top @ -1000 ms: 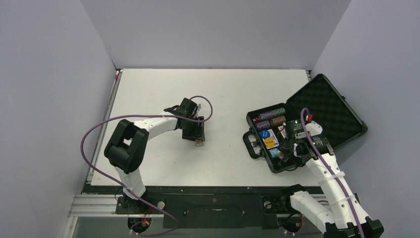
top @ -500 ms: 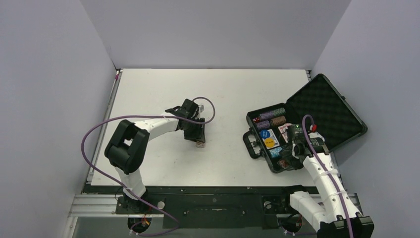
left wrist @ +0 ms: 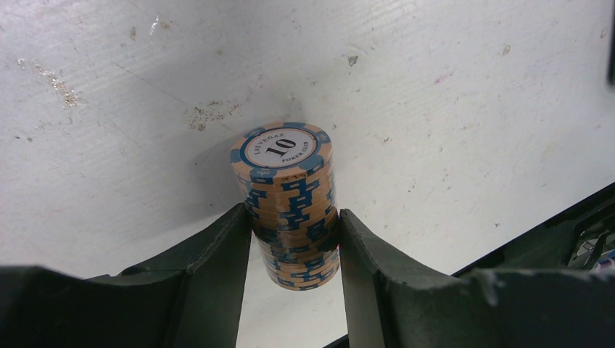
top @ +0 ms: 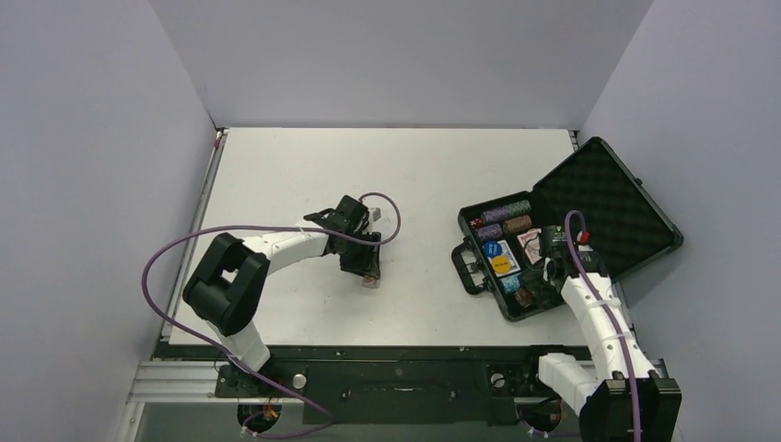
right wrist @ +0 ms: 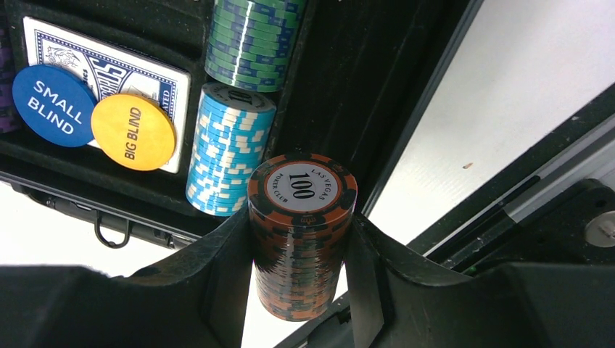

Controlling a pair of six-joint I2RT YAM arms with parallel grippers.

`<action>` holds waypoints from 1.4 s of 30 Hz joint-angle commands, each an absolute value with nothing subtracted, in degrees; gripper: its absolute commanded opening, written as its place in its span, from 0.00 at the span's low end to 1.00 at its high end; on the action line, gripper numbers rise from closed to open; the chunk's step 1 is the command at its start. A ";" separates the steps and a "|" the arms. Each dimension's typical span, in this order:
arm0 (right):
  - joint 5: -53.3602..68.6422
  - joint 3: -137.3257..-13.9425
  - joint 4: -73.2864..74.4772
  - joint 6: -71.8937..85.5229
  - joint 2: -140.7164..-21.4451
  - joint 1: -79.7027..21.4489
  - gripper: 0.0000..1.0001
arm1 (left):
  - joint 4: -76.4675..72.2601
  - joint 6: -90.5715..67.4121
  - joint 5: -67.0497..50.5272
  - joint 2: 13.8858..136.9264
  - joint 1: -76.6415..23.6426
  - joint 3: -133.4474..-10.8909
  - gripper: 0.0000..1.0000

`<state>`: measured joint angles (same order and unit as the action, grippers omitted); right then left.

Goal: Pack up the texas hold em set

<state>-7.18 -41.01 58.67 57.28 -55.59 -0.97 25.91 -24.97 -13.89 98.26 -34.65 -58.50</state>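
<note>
The black case (top: 599, 204) lies open at the right, foam lid leaning back. Its tray holds chip stacks (top: 508, 213), red dice (top: 475, 222), a blue disc (top: 491, 249) and a yellow disc (top: 501, 264). My right gripper (right wrist: 301, 239) is shut on an orange-black "100" chip stack (right wrist: 301, 217) over the case's near corner, beside a light-blue stack (right wrist: 225, 152), green chips (right wrist: 250, 40) and a card deck (right wrist: 109, 61). Mid-table, my left gripper (left wrist: 294, 228) is shut on a peach-blue "10" chip stack (left wrist: 286, 188); whether it touches the table I cannot tell.
The case handle (top: 465, 267) points toward the table's middle. The white table (top: 405, 166) is walled on three sides. A purple cable (top: 184, 241) loops off the left arm. A black frame rail (top: 396, 354) runs along the near edge.
The left jaws still hold the "10" stack and that gripper has shifted slightly toward the near edge. The right wrist has drawn in a little over the case, still holding its stack.
</note>
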 commanded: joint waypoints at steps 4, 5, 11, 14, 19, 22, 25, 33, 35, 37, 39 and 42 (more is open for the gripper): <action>-4.35 -38.83 53.15 55.27 -57.46 2.04 0.00 | 24.98 -23.27 -14.95 95.25 -35.20 -57.35 0.13; -3.88 -38.44 52.51 55.14 -57.81 2.33 0.00 | 24.94 -23.19 -14.90 95.22 -35.23 -57.24 0.12; -3.31 -35.49 50.26 55.31 -57.87 3.57 0.00 | 24.67 -22.86 -14.78 94.67 -35.38 -56.46 0.12; -2.64 -34.57 49.27 55.50 -58.21 4.08 0.00 | 24.62 -22.70 -14.79 94.74 -35.42 -56.43 0.12; -3.34 -34.11 49.53 55.91 -59.28 4.70 0.05 | 24.91 -22.19 -14.61 94.89 -35.51 -56.83 0.12; -3.40 -33.97 49.76 56.30 -59.20 5.43 0.09 | 24.92 -22.07 -14.61 95.12 -35.55 -57.13 0.12; -2.57 -33.50 49.74 56.74 -59.14 6.06 0.13 | 24.77 -22.06 -14.72 95.50 -35.64 -57.49 0.12; -0.62 -33.24 50.75 56.11 -58.67 7.99 0.50 | 23.88 -22.38 -14.68 96.10 -35.92 -58.00 0.12; -0.52 -33.43 50.86 55.74 -58.54 8.26 0.54 | 23.68 -22.47 -14.60 96.26 -35.94 -58.07 0.12; 0.31 -33.67 51.03 55.35 -58.61 8.34 0.59 | 23.50 -22.56 -14.59 96.36 -36.01 -58.09 0.12; 1.05 -34.05 51.52 54.96 -58.72 8.41 0.62 | 23.43 -22.65 -14.59 96.48 -36.10 -58.16 0.12; 0.90 -34.93 52.21 54.18 -58.32 8.44 0.63 | 23.41 -22.67 -14.52 96.46 -36.20 -58.25 0.11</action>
<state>2.52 -35.14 49.10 56.14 -58.22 7.70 25.43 -23.24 -13.96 96.75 -35.70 -56.77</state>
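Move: The right hand holds the orange 100-chip roll over its slot in the near corner of the case; the slot's middle is about 1 cm ahead and some 4 cm below. At that same depth, the light-blue roll lies roughly 4 cm ahead and 3 cm left, the green roll about 6 cm ahead and 2 cm right, the yellow Big Blind button about 9 cm ahead and 6 cm left. From the left hand, the slot is some 38 cm right, 6 cm back and about level. Still pinching the orange roll, the right hand lowers it about 3 cm almost straight down into the slot beside the light-blue roll, then stays low while the wrist rolls its left side up a little, some 10 degrees in all. Only then do the fingers open and let go, the hand easing about 1 cm forward. ##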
